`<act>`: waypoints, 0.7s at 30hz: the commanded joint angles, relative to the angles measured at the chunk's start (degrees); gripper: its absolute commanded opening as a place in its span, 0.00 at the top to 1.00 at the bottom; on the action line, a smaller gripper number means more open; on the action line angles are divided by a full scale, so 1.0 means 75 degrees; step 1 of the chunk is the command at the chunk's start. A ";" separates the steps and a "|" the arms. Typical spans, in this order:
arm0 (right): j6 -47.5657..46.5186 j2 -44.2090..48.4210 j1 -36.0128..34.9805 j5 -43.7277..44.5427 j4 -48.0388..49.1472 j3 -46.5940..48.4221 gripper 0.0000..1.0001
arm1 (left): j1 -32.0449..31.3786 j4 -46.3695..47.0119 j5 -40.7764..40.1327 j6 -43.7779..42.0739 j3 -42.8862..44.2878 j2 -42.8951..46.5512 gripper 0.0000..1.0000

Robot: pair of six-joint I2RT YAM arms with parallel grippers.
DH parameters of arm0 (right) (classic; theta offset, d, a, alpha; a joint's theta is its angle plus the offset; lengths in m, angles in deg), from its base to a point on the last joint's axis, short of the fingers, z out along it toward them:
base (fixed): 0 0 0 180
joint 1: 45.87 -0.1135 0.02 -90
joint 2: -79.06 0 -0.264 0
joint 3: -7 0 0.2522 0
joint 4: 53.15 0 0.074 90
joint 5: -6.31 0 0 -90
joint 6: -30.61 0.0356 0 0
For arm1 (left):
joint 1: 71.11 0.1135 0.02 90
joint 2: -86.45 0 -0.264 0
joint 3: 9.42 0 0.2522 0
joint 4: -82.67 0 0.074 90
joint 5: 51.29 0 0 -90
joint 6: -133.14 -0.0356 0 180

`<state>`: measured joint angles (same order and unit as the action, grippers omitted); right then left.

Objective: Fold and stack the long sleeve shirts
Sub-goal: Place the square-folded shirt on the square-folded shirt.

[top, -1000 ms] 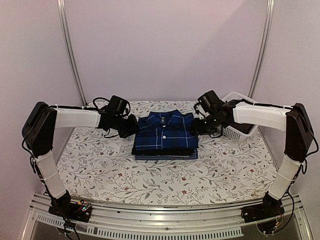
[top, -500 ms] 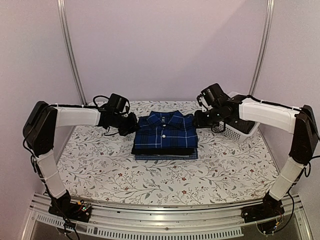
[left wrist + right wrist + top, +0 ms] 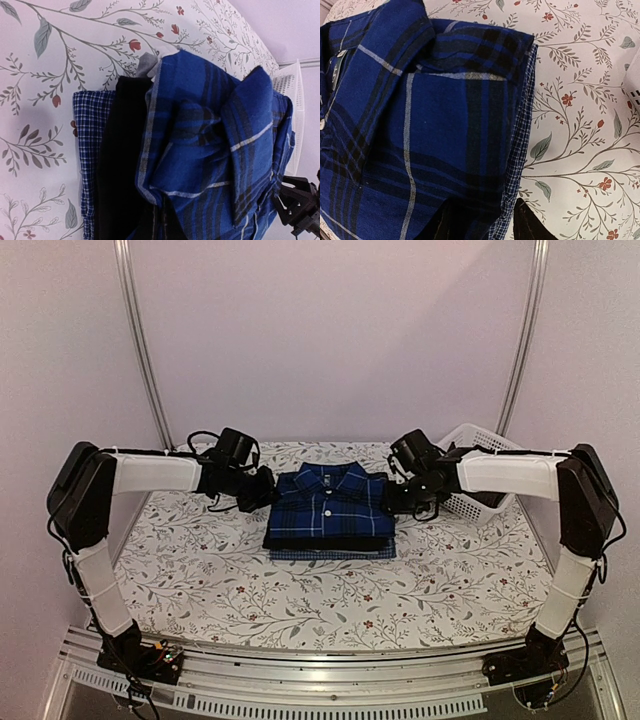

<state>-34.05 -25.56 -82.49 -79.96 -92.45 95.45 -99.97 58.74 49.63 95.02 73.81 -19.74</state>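
Three folded long sleeve shirts lie stacked mid-table: dark blue plaid (image 3: 330,502) on top, plain black (image 3: 325,541) under it, fine blue check (image 3: 330,553) lowest. My left gripper (image 3: 266,495) sits at the stack's left far corner. In the left wrist view it (image 3: 159,200) is shut, pinching a fold of the plaid shirt (image 3: 210,130) above the black (image 3: 120,165) and check (image 3: 87,150) layers. My right gripper (image 3: 393,498) is at the stack's right edge. Its jaws (image 3: 482,212) stand apart, one finger over the plaid (image 3: 420,125), the other beside the check edge (image 3: 520,150).
A white plastic lattice basket (image 3: 480,475) stands at the back right, just behind my right forearm, and shows in the left wrist view (image 3: 295,100). A floral tablecloth (image 3: 330,600) covers the table. Metal posts (image 3: 140,350) rise at the back corners.
My right arm lifted a little, then came back down to the stack's right edge, with its jaws narrowing. The left gripper and the shirts have stayed put.
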 commanded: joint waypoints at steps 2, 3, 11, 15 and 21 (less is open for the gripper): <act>0.0082 0.0647 0.0031 0.0011 0.0098 -0.0071 0.58 | 0.0141 -0.0186 -0.0266 -0.0357 0.0080 0.0068 0.96; 0.0073 0.0751 0.0031 0.0016 0.0090 -0.0085 0.57 | 0.0142 -0.0216 -0.0308 -0.0396 0.0096 0.0113 0.92; 0.0129 0.1384 0.0092 0.0058 0.0229 -0.0529 0.40 | 0.0128 -0.0531 -0.0597 -0.0814 0.0224 0.0717 0.55; 0.0347 0.1831 0.0285 -0.0183 0.0688 -0.1239 0.32 | 0.0102 -0.0739 -0.0744 -0.1084 0.0221 0.1169 0.39; 0.0922 0.2336 0.0890 -0.0417 0.1483 -0.2409 0.36 | 0.0018 -0.0811 -0.0717 -0.1306 0.0024 0.1839 0.26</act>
<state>-30.55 -11.00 -78.80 -81.75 -86.53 81.42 -99.55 53.64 44.78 87.48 74.05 -9.67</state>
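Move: The blue plaid shirt already lies on the stack, its middle about 11 cm right and 1 cm back of the left hand, and 11 cm left and 2 cm ahead of the right, about 1 cm below both. Beneath it, the middle of the black shirt is straight left of the right hand by 11 cm and about 3 cm down. The white basket stands some 17 cm right and 9 cm ahead of the right hand. The blue shirt's left edge, still pinched by the closed left fingers, is let go: they open wide while the hand eases left about 2 cm, then rises some 6.5 cm clear of the cloth. From its right edge the half-open right hand lifts about 5 cm, then swings right and slightly back, sinking a little beside the stack and opening further. ##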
